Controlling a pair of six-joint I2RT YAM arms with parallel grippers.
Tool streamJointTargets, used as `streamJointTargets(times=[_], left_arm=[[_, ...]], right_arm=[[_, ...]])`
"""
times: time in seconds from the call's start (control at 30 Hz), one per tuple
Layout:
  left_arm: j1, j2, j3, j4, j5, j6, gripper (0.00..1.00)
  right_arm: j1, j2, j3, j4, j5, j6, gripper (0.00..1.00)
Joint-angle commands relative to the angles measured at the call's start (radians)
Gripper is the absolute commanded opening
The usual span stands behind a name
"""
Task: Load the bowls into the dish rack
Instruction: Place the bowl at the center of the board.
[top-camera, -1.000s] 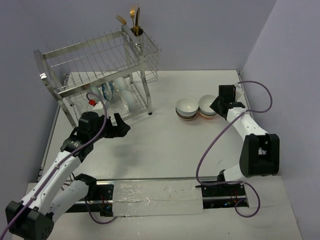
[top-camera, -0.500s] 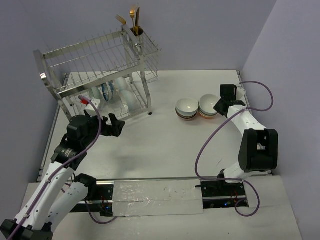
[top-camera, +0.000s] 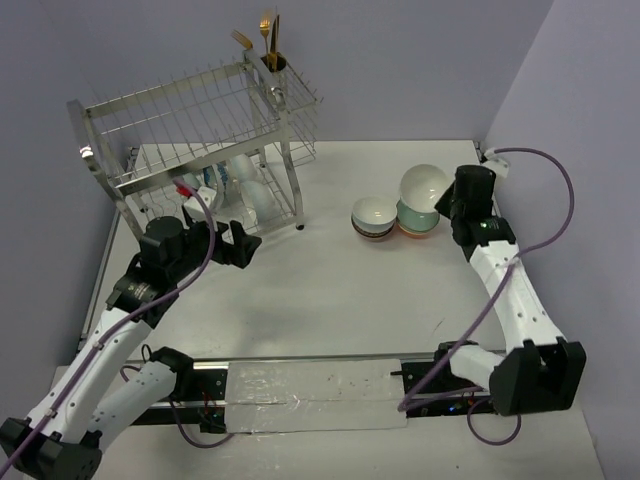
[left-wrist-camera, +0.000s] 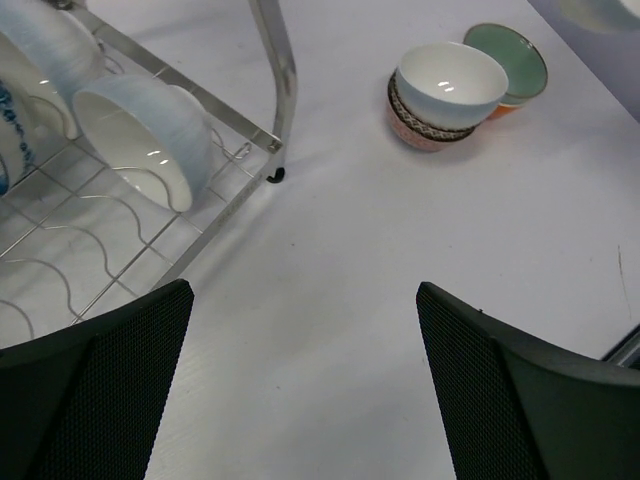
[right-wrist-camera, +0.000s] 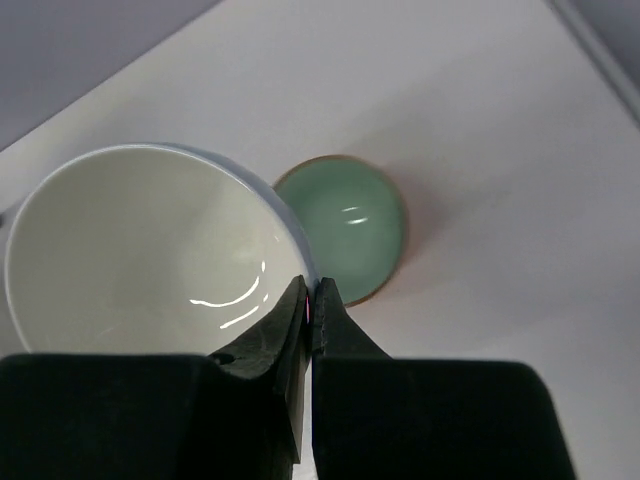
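Note:
My right gripper (right-wrist-camera: 311, 290) is shut on the rim of a white bowl (right-wrist-camera: 150, 250), with one finger inside and one outside. That white bowl (top-camera: 424, 185) hangs tilted above a bowl that is teal inside and orange outside (top-camera: 415, 217), which rests on the table (right-wrist-camera: 349, 225). To its left a white bowl (top-camera: 373, 212) tops a small stack with a brown-patterned one underneath (left-wrist-camera: 443, 88). The silver dish rack (top-camera: 200, 130) stands at the back left, with several white bowls (left-wrist-camera: 140, 140) on its lower shelf. My left gripper (left-wrist-camera: 305, 295) is open and empty over bare table in front of the rack.
Gold cutlery (top-camera: 266, 40) stands in the cup at the rack's top right corner. One rack leg (left-wrist-camera: 275, 90) comes down close to my left gripper's far right. Purple walls close in the table at the back and right.
My right gripper closed on the white bowl's rim and lifted it off the teal bowl. The left arm shifted back a little in front of the rack, still open.

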Motion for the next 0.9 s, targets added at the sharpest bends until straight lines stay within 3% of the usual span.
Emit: streamJointTargets(times=[0.0,0.17,0.47,0.67,0.87], left_arm=[[-0.056,0.019,0.056,0.036,0.04,0.057,0.99],[-0.168,0.079,0.073,0.056,0.069,0.096,0.99],[-0.321,0.116,0.02,0.045,0.0,0.13,0.99],[-0.439,0.168,-0.025,0.045,-0.03,0.099,0.99],[-0.591,0.317,-0.04,0.067,-0.16,0.084,0.99]], right_arm=[[0.183,-0.083,0.019,0.055,-0.083,-0.094,0.0],[0.451,-0.036,0.005,0.01,-0.208,-0.185,0.0],[0.721,0.154,-0.095,0.188,-0.252,-0.228,0.0],[0.778,0.283,-0.096,0.265,-0.272,-0.28,0.0],[0.801,0.361,-0.073,0.259,-0.273,-0.301,0.0]])
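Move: The right hand already holds a white bowl up by its rim; the clear spot at the board's centre lies about 30 cm to its left, 14 cm back and 20 cm below. The green bowl stands some 17 cm under that hand, 2 cm ahead and 5 cm left; the white-topped stack is 11 cm farther left. From the empty left hand, the held white bowl is roughly 43 cm right, 11 cm ahead and 4 cm lower. Still pinching the white bowl's rim, the right hand sweeps it some 30 cm left, past the white-topped stack to the board's centre, coming back about 11 cm, rising slightly, then sinking and slowing low over the table while turning some 65 degrees counter-clockwise. The open left hand comes right, down and back to meet the bowl, turning clockwise, without closing. ##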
